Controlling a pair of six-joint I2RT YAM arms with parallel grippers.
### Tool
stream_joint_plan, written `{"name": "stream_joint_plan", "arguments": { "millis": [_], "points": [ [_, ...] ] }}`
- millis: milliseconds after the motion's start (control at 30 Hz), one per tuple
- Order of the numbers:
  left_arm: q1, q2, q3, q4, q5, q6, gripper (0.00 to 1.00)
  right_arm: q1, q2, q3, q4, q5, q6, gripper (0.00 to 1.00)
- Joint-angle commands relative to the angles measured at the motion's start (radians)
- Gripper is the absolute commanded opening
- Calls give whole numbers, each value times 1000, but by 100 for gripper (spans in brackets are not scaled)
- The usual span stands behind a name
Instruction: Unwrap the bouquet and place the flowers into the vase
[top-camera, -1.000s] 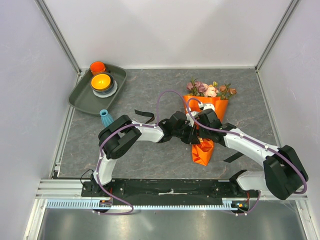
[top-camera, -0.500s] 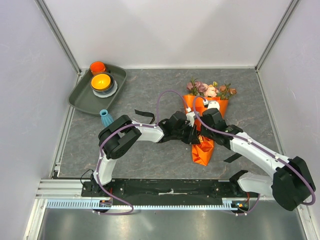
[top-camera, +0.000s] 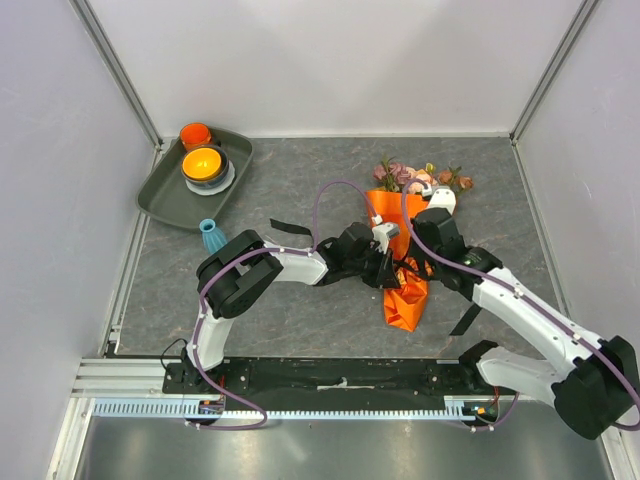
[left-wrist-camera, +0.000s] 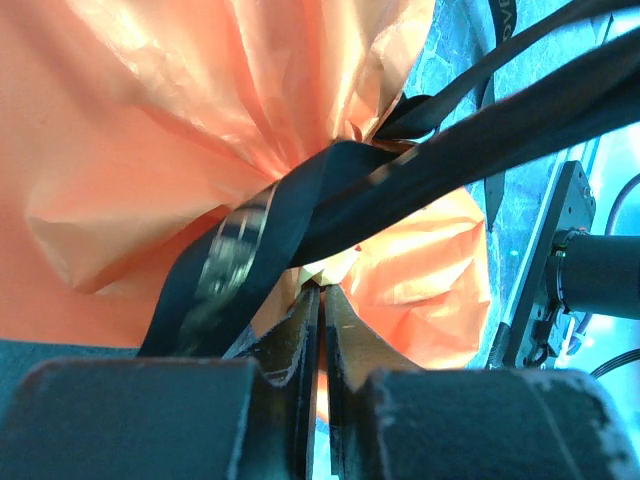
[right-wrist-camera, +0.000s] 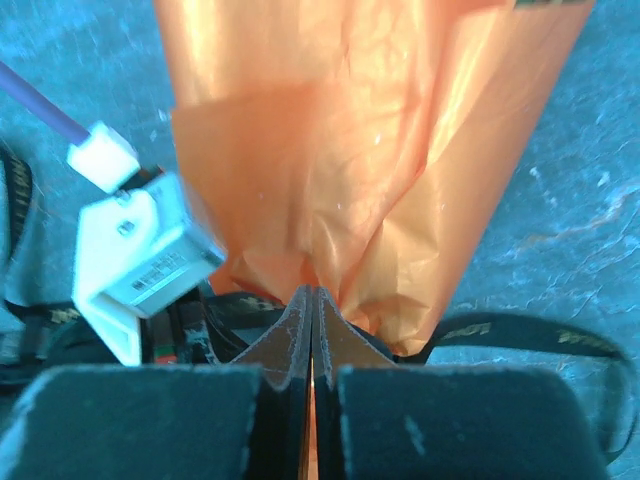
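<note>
The bouquet (top-camera: 404, 298) lies on the table, its orange paper (right-wrist-camera: 350, 150) gathered at a neck tied with a black ribbon (left-wrist-camera: 300, 200). The flowers (top-camera: 418, 178) stick out of its far end. My left gripper (top-camera: 391, 267) reaches the neck from the left and is shut (left-wrist-camera: 320, 288) on a fold of the orange paper. From above the neck, my right gripper (top-camera: 416, 266) has its tips pressed together (right-wrist-camera: 312, 292) on the ribbon (right-wrist-camera: 520, 330). Ribbon strands stretch taut across the left wrist view. The teal vase (top-camera: 212, 236) stands far left of both grippers.
A dark tray (top-camera: 160, 203) at the back left holds an orange bowl (top-camera: 203, 162) and an orange cup (top-camera: 195, 133). Loose ribbon ends trail on the table left (top-camera: 290, 232) and right (top-camera: 463, 318) of the bouquet. Walls close in the table's sides and back.
My right arm has swung right and toward the back with its jaws shut, pulling the ribbon up from the neck. The ribbon end on the right shifted. The left arm stayed put.
</note>
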Motion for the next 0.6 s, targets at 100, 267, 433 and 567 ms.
{"name": "stream_joint_plan", "arguments": {
  "millis": [100, 267, 433, 567],
  "points": [
    [-1, 18, 8, -24, -9, 20, 10, 2, -60, 215, -50, 134, -48, 0],
    [-1, 18, 8, -29, -7, 20, 10, 2, -69, 381, -78, 216, -105, 0],
    [-1, 21, 14, -31, -4, 18, 10, 1, -54, 598, -102, 275, -162, 0],
    [-1, 26, 17, -35, -1, 18, 10, 1, -28, 776, -102, 341, -218, 0]
  ]
}}
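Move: Behind and below the right hand, which already holds the black ribbon, the knot at the bouquet's neck is about 5 cm back, 2 cm left and 11 cm down. The flower heads lie some 16 cm ahead and 4 cm right of that hand; the ribbon's loose tail about 17 cm back and 12 cm right, on the table. From the left hand, closed at the neck, the knot sits roughly 2 cm ahead and 3 cm right, level with its fingertips. Pulling the pinched ribbon steeply up and away from the knot, the right hand climbs about 25 cm, gathering speed, and drifts slightly to the right. Its wrist tips the fingers up some 30 degrees until they point nearly level forward, staying shut on the ribbon. The left hand stays put, keeping its hold at the bouquet's neck. ##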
